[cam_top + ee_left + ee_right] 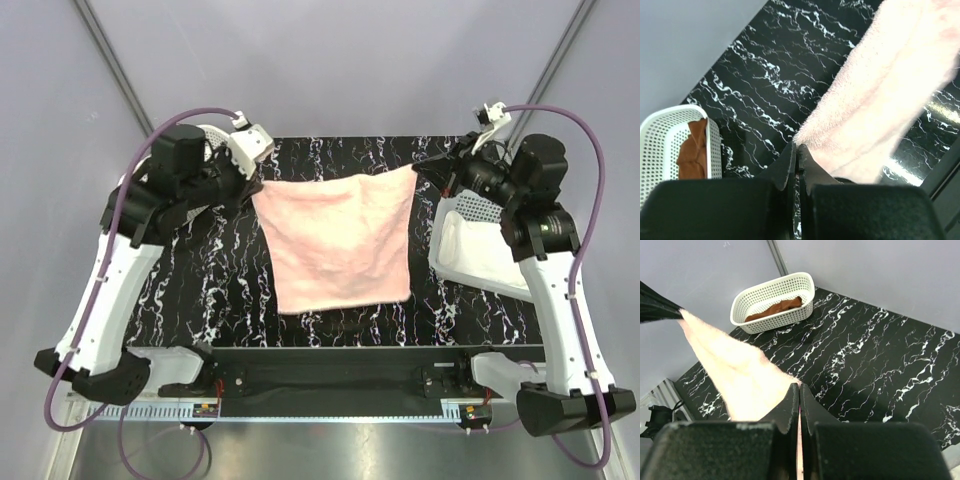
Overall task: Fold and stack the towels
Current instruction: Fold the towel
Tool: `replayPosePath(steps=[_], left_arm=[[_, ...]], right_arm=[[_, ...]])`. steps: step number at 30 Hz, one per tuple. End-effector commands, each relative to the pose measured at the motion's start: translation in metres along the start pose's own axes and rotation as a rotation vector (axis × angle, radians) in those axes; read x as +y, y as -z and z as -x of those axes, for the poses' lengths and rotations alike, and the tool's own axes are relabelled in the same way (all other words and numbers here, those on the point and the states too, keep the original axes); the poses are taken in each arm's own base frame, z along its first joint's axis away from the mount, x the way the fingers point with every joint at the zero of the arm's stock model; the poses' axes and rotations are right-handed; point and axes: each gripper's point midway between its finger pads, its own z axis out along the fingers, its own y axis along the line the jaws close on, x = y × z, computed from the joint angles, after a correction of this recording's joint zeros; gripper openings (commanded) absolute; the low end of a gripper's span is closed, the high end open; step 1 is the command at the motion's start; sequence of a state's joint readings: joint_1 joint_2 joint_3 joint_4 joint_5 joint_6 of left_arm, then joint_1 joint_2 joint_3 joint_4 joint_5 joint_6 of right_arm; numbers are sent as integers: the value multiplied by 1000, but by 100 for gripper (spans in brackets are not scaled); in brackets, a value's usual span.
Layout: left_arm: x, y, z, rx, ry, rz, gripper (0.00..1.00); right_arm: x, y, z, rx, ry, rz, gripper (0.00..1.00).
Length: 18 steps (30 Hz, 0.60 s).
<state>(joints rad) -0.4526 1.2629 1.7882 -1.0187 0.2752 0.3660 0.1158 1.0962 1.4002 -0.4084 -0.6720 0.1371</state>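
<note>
A pale pink towel (340,240) is stretched flat between my two grippers, which hold its two far corners; its near edge hangs in the air above the black marble table (230,300). My left gripper (253,186) is shut on the far left corner, the jaws pinched on the towel (890,85) in the left wrist view (798,146). My right gripper (416,170) is shut on the far right corner (799,386), and the towel (735,375) runs from there to the left. A rust-brown towel (775,307) lies crumpled in a white lattice basket (790,285); the left wrist view shows it too (692,150).
The white lattice basket (214,140) with the brown towel stands at the far left, behind my left arm. A second white basket (478,245) sits at the right side under my right arm. Grey walls close in the table at the back and sides.
</note>
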Motion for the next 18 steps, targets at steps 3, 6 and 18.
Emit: replayPosePath(steps=[3,6,18], left_arm=[[31,-75,-65,207,114,0,0],[62,-115,-94,253,166,-4,0],[152,-278,-194,383,291,-68,0]], right_arm=[[-52,-57,-43,84,-134,-27,0],[-86,-96,-77,131,-176,-20,0],[-216,-239,-194,271,-302,10,0]])
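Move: Each hand holds an upper corner of the pink towel. The bare tabletop for that edge lies about 27 cm ahead of the left hand, 3 cm to its left and 34 cm below; from the right hand, about 28 cm ahead, 4 cm left and 37 cm down. The left basket is some 26 cm ahead and 21 cm left of the left hand, the right basket about 7 cm ahead and 21 cm right of the right hand, both well below. Still pinching the pink towel's two upper corners in shut fingers, both hands sweep quickly down and forward together, carrying that edge from high in the air towards the far part of the table: roughly 30 cm down and a good 20 cm outward. Both wrists tip some 30 degrees further down, and the fingers keep their hold. ##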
